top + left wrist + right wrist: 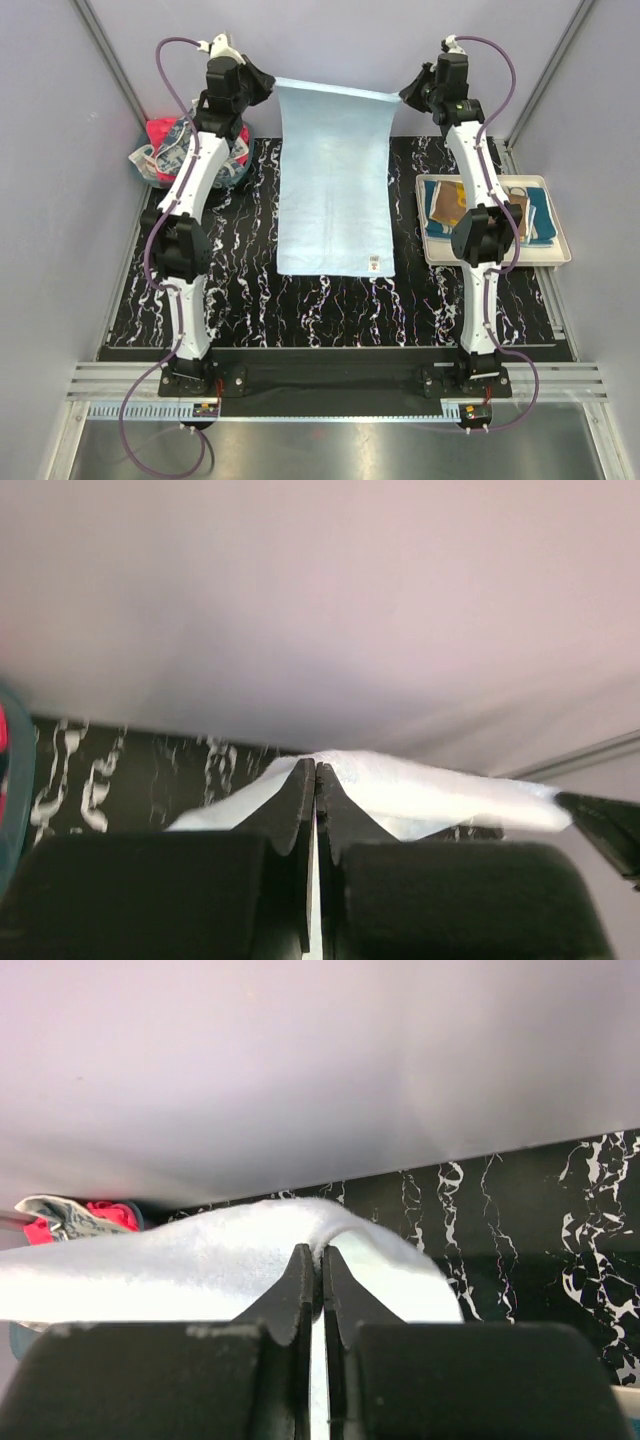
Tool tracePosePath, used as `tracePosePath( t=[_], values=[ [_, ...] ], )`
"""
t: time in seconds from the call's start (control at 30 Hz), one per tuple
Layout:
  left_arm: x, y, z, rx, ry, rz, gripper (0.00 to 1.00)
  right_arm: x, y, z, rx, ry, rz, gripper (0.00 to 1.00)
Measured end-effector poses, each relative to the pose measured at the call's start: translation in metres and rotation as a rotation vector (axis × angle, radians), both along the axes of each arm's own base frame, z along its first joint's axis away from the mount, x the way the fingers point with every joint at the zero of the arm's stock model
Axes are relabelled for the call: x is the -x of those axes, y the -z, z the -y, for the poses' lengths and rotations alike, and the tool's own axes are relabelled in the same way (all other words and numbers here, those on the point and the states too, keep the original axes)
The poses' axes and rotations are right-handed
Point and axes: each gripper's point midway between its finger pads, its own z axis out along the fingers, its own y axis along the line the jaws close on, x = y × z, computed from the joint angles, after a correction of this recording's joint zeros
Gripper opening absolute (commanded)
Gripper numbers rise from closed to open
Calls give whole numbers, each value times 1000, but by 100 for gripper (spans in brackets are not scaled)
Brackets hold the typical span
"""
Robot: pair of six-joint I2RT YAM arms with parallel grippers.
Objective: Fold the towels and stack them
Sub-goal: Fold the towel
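A light blue towel (335, 180) hangs stretched between my two grippers, its far edge raised and its near edge lying on the black marbled mat (250, 310). My left gripper (268, 85) is shut on the towel's far left corner (400, 785). My right gripper (405, 95) is shut on its far right corner (200, 1260). Several unfolded towels (175, 150), red-pink and printed white, sit in the teal bin at the back left. Folded towels (450, 200), mustard-brown and teal, lie in the cream tray (495, 255) at the right.
Grey walls close the back and sides. The tray sits right of the mat behind my right arm. The teal bin (140, 165) stands at the mat's far left corner beside my left arm. A small tag (373, 263) shows on the towel's near right corner.
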Motion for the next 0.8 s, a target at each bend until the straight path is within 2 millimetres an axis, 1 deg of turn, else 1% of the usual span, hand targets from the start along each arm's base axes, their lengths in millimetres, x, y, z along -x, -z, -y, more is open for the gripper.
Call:
tracePosePath(
  t=[0.07,0.1,0.13,0.2,0.27,0.33,0.37,0.47,0.5,0.57,0.6,0.67,0.73,0.8],
  values=[
    [-1,-18,-2,10,6,54,0,2,-5,5,-7,4,18,0],
    [-1,-19,0,8,10,62,0,3,-7,5,-7,5,23,0],
    [-1,-18,3,3,13,69,0,3,-8,4,-4,1,28,0],
    [0,-7,3,-4,13,57,0,4,-3,3,-1,-3,23,0],
    [-2,14,1,-12,10,23,0,5,8,2,-1,-11,0,0],
    [-1,40,-1,-22,8,-29,0,8,26,1,1,-19,-40,0],
    [0,51,-1,-26,8,-48,0,11,36,0,1,-25,-63,0],
    [8,92,-4,-40,7,-133,0,19,73,-2,3,-44,-147,0],
    [12,103,-4,-44,7,-158,0,22,82,-3,3,-49,-169,0],
    [17,115,-5,-50,8,-187,0,29,102,-4,3,-60,-218,0],
    [18,118,-6,-52,8,-195,0,32,107,-5,3,-64,-234,0],
    [21,113,-6,-51,8,-189,0,35,113,-6,1,-71,-253,0],
    [23,100,-6,-46,10,-166,0,37,109,-6,-1,-74,-247,0],
    [27,85,-7,-41,11,-140,0,39,96,-7,-5,-79,-226,0]
  ],
)
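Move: The left gripper pinches the towel's far left corner and the right its far right corner, both high over the table's far end. The towel's near edge lies on the table, its middle about 33 cm back, 13 cm right and 27 cm below the left gripper; about 36 cm back, 15 cm left and 22 cm below the right. The laundry basket is some 22 cm left, 4 cm back and 21 cm below the left gripper; the tray of folded towels roughly 23 cm right, 22 cm back and 21 cm below the right. Keep both grippers pinched on the far corners and, after a slight lift, drop them together towards the table by about 12 cm, easing back 3 to 4 cm towards the bases and tipping the fingers down some 10 to 15 degrees. Then check the drop and start raising both again, the left more than the right. ##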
